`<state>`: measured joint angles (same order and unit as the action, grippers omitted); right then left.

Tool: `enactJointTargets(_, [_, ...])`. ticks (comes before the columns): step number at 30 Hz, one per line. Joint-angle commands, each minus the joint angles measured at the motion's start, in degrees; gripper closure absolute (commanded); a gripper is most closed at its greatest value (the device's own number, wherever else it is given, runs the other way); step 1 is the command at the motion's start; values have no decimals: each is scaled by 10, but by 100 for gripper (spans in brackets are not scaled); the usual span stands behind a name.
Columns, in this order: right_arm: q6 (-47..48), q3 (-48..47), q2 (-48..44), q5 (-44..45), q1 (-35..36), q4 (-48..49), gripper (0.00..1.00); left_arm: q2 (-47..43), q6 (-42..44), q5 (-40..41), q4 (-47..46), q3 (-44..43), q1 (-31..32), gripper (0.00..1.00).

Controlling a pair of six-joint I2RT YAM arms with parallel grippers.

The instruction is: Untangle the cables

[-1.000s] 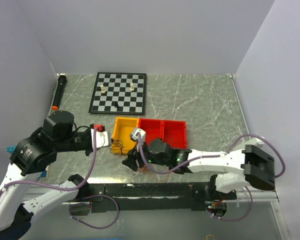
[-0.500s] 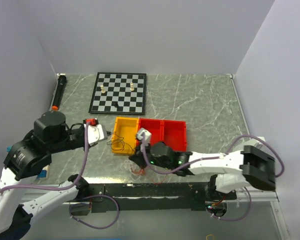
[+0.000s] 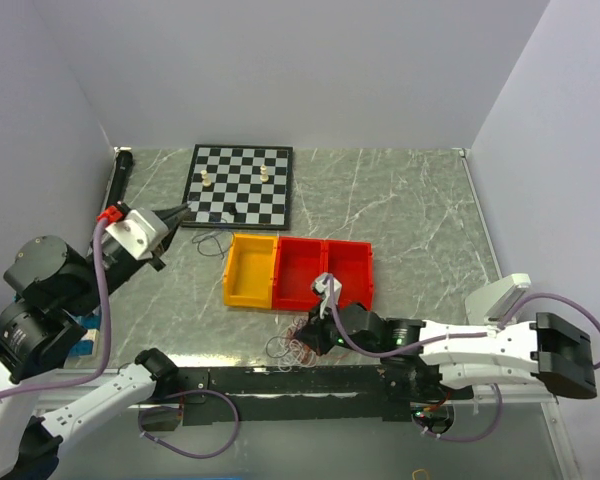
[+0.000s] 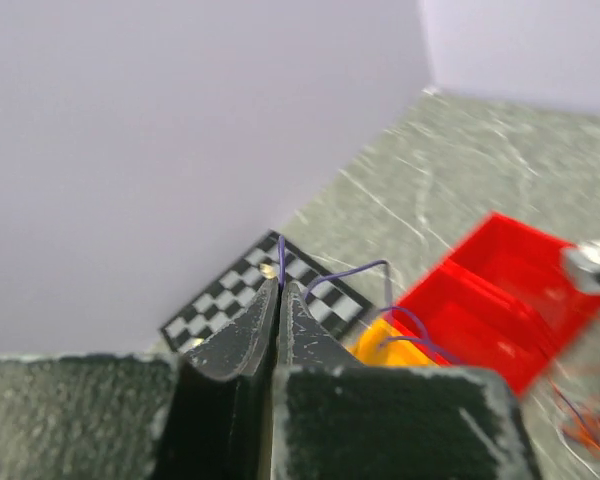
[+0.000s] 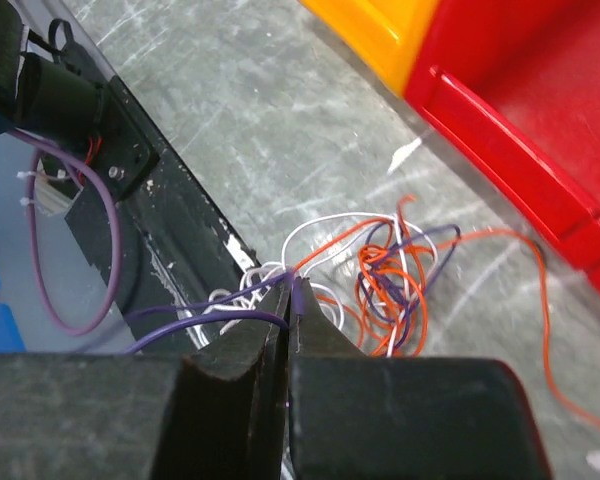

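A tangle of thin orange, white and purple cables lies on the table by the near edge, in front of the bins; it also shows in the top view. My right gripper is shut on a purple cable at the tangle's edge, low over the table. My left gripper is shut on a thin bluish-purple cable and holds it raised at the left, near the chessboard's corner. That cable hangs in a loose loop to the table.
A yellow bin and two red bins stand mid-table. A chessboard with a few pieces lies at the back. A black marker with an orange tip lies at the far left. The black base rail runs along the near edge.
My left arm rose and swung back-left towards the chessboard, pulling one cable out. My right gripper moved right and towards the near edge, and the tangle now lies in front of the bins.
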<state>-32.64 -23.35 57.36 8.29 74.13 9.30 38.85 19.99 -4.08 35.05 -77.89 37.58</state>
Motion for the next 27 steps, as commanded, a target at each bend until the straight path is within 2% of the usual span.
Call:
enactJointTargets(1, [-37,16,-46,27,10,-42,98,10,-10,46,-54,-17,-1,92])
enactJointTargets(4, [-40,14,-67,35,15,-62,98,11,-7,-8,-38,20,-1,87])
enactJointTargets(8, [-37,8,-102,37,19,-80,98,18,-13,-22,-54,110,-2,88])
enactJointTargets(13, [-39,5,-126,35,28,-91,98,57,-5,15,-136,220,-1,87])
enactJointTargets(15, [-40,4,-132,37,31,-91,98,80,-6,19,-169,251,-1,80])
enactJointTargets(17, [-40,4,-135,36,33,-91,99,90,-2,3,-198,269,-1,76])
enactJointTargets(21, [-37,2,-137,37,35,-91,99,118,-4,-8,-214,255,-1,76])
enactJointTargets(24, [-37,3,-135,37,35,-91,100,126,47,-33,-165,238,-1,74])
enactJointTargets(27, [-34,5,-138,35,35,-91,100,131,134,-76,-12,243,-2,53])
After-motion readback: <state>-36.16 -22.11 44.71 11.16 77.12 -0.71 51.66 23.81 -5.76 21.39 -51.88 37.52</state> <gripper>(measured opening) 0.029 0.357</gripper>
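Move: From the raised left hand, still holding the end of a purple cable, the tangle lies about 20 cm to the right, 4 cm back and 44 cm below; the orange bin is some 12 cm ahead, 8 cm right, the red bin about 12 cm ahead, 25 cm right, both about 43 cm below. The right hand holds another purple strand, the tangle about 4 cm ahead, 3 cm left and 9 cm below. The left hand lets go of the purple cable and drops about 20 cm, reaching some 8 cm forward and 6 cm right towards the orange bin as its wrist tips down some 20 degrees and its fingers part to about a third open. The right hand, fingers shut, keeps its pinch on its own purple strand beside the tangle, easing a little to its right, up and back. ##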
